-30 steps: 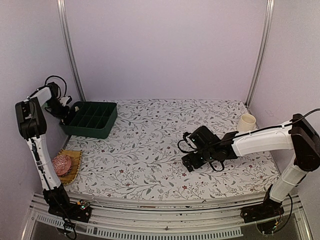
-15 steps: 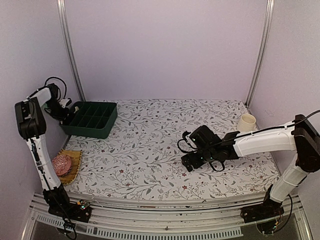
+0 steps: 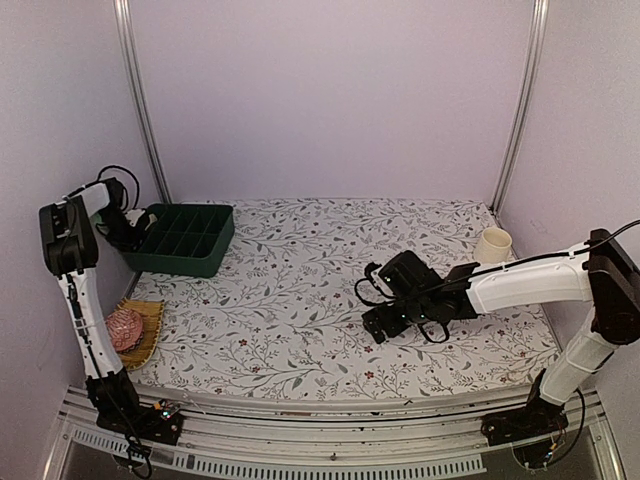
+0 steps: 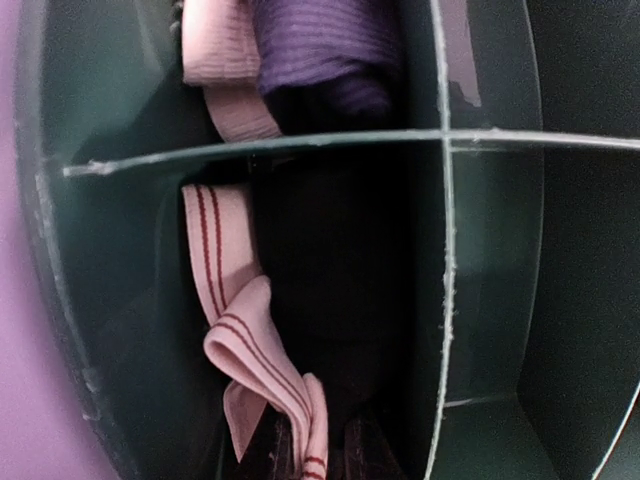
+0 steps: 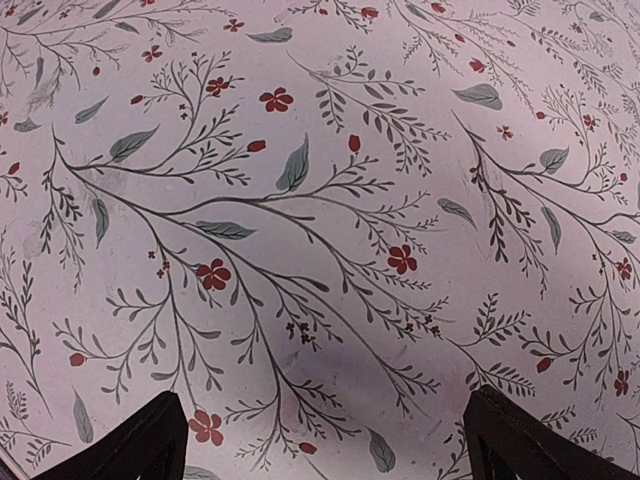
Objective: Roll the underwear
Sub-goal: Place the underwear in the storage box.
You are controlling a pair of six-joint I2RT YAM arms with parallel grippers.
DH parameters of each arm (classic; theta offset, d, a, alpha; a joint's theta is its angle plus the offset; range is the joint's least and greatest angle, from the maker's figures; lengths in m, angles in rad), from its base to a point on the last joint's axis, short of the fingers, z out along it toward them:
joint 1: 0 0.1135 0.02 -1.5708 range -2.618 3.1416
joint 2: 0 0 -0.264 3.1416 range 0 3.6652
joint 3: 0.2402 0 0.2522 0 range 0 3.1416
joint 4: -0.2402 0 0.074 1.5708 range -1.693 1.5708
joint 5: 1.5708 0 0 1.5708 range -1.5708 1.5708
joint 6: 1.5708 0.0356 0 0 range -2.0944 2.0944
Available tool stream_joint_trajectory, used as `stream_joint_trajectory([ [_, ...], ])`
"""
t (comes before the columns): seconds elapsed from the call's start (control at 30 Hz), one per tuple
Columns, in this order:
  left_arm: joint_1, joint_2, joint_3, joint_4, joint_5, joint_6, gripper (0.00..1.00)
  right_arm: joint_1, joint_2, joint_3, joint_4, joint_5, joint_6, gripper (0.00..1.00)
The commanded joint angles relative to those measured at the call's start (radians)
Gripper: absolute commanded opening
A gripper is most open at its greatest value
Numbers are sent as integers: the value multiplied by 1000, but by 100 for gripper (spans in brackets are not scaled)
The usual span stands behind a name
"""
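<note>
The left wrist view looks into a cell of the dark green tray (image 4: 480, 300). In that cell lies a black underwear (image 4: 330, 270) with a pink, red-striped waistband (image 4: 250, 340). My left gripper (image 4: 312, 458) is shut on the folded end of that band, its dark fingers (image 4: 265, 455) on either side. From above, the left gripper (image 3: 128, 226) sits at the left end of the tray (image 3: 205, 262). My right gripper (image 3: 385, 322) hovers open over the flowered cloth, right of centre. Only bare cloth shows between its fingertips (image 5: 165, 440).
The cell beyond holds a purple garment (image 4: 320, 45) with a pink band. A pink knitted ball (image 3: 124, 328) rests in a wicker basket (image 3: 150, 318) at the near left. A cream cup (image 3: 493, 244) stands at the far right by the wall.
The left arm's upper part has shifted a little right and down at the tray's left end. The right arm has not moved.
</note>
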Motion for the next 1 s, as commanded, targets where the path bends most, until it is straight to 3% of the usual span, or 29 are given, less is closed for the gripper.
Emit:
stream_joint_trajectory([
  [0.0, -23, 20, -28, -48, 30, 24, 0, 6, -8, -6, 15, -9, -1, 99],
  [0.1, -24, 14, -28, -44, 28, 19, 1, 6, -7, -6, 15, -11, -4, 99],
  [0.3, -23, -7, -16, -29, 14, 8, 30, 9, -8, -6, 16, -13, -5, 99],
  [0.7, -25, -33, 19, -10, -15, -10, 36, 15, -5, -3, 16, -15, -9, 99],
  [0.97, -26, -85, 36, 3, -4, -5, 46, 15, -1, -2, 16, -13, -9, 99],
])
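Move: The left gripper is still shut on the black underwear, already down in the near-left compartment of the green storage box. The underwear's middle lies about 3 cm ahead of this hand, dead centre, and 2 cm lower. The purple roll sits some 9 cm ahead in the next compartment; the box's middle is about 9 cm right and 4 cm ahead. From the right hand, the underwear lies roughly 24 cm ahead, 54 cm left and 3 cm lower. Hold the left gripper in place, pointing down into the near-left compartment, and open its fingers to a bit under half, so they part on either side of the pink waistband and let go of the underwear. Then start lifting straight up, still opening, only about 1 cm so far. ##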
